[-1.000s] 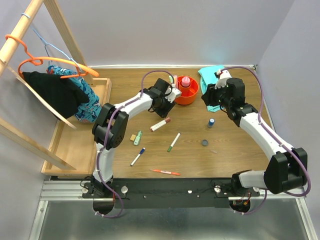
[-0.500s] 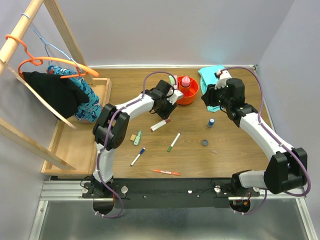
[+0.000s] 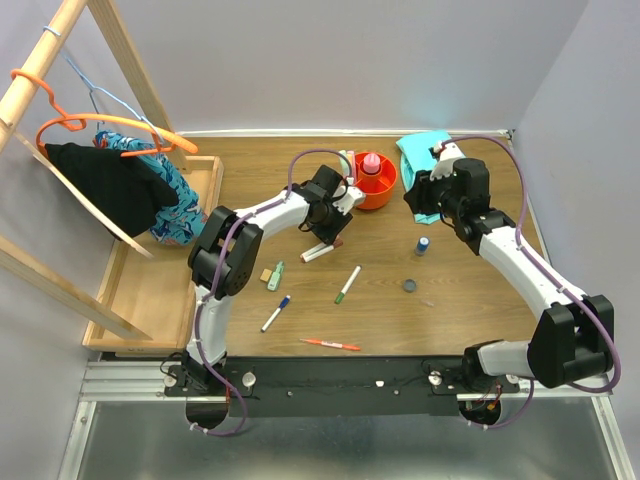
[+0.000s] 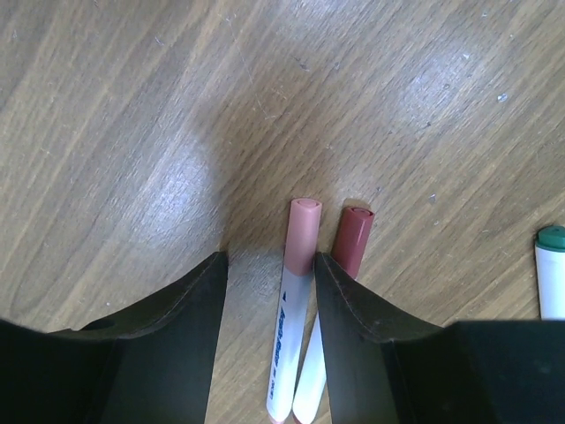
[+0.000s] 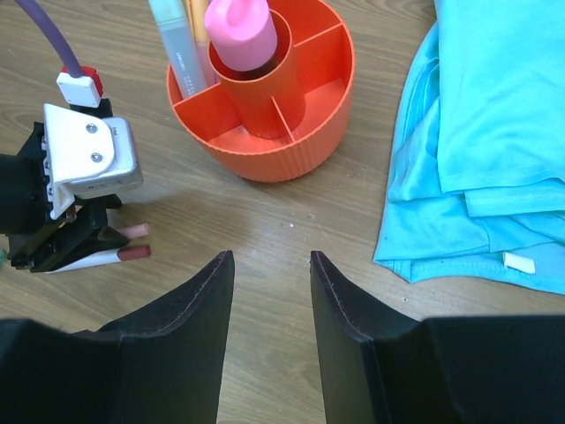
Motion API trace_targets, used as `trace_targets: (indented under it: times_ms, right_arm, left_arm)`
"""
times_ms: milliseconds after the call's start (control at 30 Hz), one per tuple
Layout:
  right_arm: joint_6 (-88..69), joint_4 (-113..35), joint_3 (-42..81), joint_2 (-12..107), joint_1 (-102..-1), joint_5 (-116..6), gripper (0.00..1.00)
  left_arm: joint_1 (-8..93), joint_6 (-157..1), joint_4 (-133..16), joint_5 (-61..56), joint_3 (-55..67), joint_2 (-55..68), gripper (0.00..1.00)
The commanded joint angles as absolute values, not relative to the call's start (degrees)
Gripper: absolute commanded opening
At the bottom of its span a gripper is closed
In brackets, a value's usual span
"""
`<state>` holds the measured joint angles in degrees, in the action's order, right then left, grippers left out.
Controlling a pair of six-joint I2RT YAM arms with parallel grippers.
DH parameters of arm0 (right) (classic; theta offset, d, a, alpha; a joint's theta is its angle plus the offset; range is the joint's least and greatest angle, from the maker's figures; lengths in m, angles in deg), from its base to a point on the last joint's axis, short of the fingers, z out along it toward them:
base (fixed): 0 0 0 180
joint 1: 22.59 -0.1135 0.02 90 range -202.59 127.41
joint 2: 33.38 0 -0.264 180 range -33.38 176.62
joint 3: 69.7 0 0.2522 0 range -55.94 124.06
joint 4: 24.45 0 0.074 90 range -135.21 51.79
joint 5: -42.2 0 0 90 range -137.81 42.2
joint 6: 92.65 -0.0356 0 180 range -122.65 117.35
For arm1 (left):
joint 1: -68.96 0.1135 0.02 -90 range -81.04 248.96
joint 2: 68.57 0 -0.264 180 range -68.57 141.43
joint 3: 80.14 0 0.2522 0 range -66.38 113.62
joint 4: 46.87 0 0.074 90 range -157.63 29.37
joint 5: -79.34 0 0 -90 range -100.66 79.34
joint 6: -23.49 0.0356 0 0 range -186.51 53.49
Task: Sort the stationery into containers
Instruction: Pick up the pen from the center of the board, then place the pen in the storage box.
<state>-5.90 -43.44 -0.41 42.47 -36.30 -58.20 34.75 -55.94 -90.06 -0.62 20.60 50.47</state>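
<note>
My left gripper [image 4: 269, 258] is open and low over the table. A white marker with a pink cap [image 4: 296, 300] lies between its fingers, against the right one. A dark-red-capped marker [image 4: 353, 238] lies just outside that finger. The orange tub [image 5: 291, 150] holds the pink glue bottle [image 5: 237, 25] in its central cup and highlighters [image 5: 172, 44] in one compartment. My right gripper [image 5: 271, 258] hangs open and empty over bare wood in front of the tub. A green-capped marker [image 3: 348, 284], blue-capped pen [image 3: 276, 313], red pen [image 3: 331, 344], green highlighter [image 3: 275, 275], tan eraser [image 3: 265, 274], blue-capped bottle [image 3: 423, 244] and dark disc [image 3: 410, 285] lie loose.
A teal cloth [image 3: 420, 150] lies crumpled at the back right, beside the tub. A wooden tray [image 3: 150, 290] and a clothes rack with hangers [image 3: 100, 125] fill the left side. Grey walls close the table at the back and right.
My left gripper has shifted slightly and come down a little over the two markers. The right arm has not moved.
</note>
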Motion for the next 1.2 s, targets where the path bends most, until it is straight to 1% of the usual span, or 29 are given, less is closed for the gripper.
trace_targets:
  times_ms: [0,67,167,200,400,467,600,733,833,867,933,967,1033,1067,1133,1167]
  right_arm:
    - [-6.61,-42.51,-1.36,41.94,-35.68,-59.23,0.48]
    - [-6.61,-42.51,-1.36,41.94,-35.6,-59.23,0.48]
    - [-6.61,-42.34,-1.36,42.2,-35.6,-59.32,0.48]
    - [-6.61,-42.51,-1.36,42.2,-35.6,-59.32,0.48]
    - [-5.9,-43.04,-0.66,42.29,-35.51,-58.79,0.48]
    - [-5.64,-43.22,-0.22,42.29,-35.6,-58.62,0.47]
    - [-4.5,-44.27,0.92,42.64,-35.51,-58.18,0.47]
    - [-3.79,-44.71,2.5,43.87,-35.51,-57.74,0.47]
    - [-3.79,-45.15,4.43,44.84,-35.51,-58.18,0.46]
    - [-3.62,-45.24,4.96,45.62,-35.51,-57.92,0.46]
    - [-3.09,-45.68,6.37,46.42,-35.51,-57.74,0.46]
    - [-3.18,-45.68,6.72,47.2,-35.51,-57.39,0.46]
    - [-1.51,-45.94,7.95,48.09,-35.51,-56.77,0.46]
    - [-1.42,-46.03,8.48,48.44,-35.42,-56.33,0.46]
    - [-0.98,-46.12,9.01,49.06,-35.42,-56.33,0.46]
    - [-0.72,-45.94,9.1,49.15,-35.42,-55.98,0.45]
  left_arm:
    - [34.25,-55.0,-90.51,-0.82,20.37,52.54,0.52]
    - [34.07,-55.0,-90.86,-0.12,20.2,52.63,0.5]
    - [33.63,-54.82,-92.35,0.85,20.81,53.42,0.4]
    - [33.63,-54.91,-92.53,1.2,20.9,53.68,0.35]
    - [33.63,-54.74,-94.81,5.32,21.25,51.76,0.18]
    - [33.81,-54.65,-97.44,8.3,23.7,50.44,0.16]
    - [34.86,-54.12,-98.59,15.34,28.09,43.34,0.13]
    - [36.44,-54.55,-97.72,22.37,37.57,40.94,0.13]
    - [38.28,-59.97,-89.04,26.16,38.74,40.33,0.13]
    - [38.81,-62.27,-81.97,26.86,38.22,40.24,0.13]
    - [40.82,-66.32,-73.24,29.05,35.25,40.24,0.13]
    - [41.62,-74.08,-61.71,29.5,33.4,40.24,0.13]
    - [42.77,-81.85,-48.56,29.24,28.23,40.94,0.13]
    - [43.82,-87.37,-39.01,28.89,27.76,41.64,0.13]
    - [44.26,-89.97,-35.5,27.4,29.76,45.76,0.13]
    - [44.35,-90.41,-35.06,27.22,33.69,47.43,0.13]
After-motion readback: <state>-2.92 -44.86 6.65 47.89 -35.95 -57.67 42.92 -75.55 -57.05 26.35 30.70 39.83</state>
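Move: The pink-capped pen is already between my open left fingertips, down at board level; its middle lies about 2 cm back and 3 cm left of them. Close alongside is the red-capped marker, 3 cm back and 2 cm left. The green-capped marker lies 10 cm back, 4 cm right; the orange container 12 cm ahead, 9 cm right, its middle 4 cm higher. From my right hand the pen is 3 cm back, 19 cm left, 17 cm down. I close my left fingers on the pen beside its pink cap, draw it a couple of centimetres back and slightly right, then lift fast by about 28 cm, carrying it forward and right until it is high above the near-left side of the container. On the way my wrist swings up some 55 degrees, so the fingers point nearly level, rightward and forward. My empty right hand eases about 3 cm forward. ##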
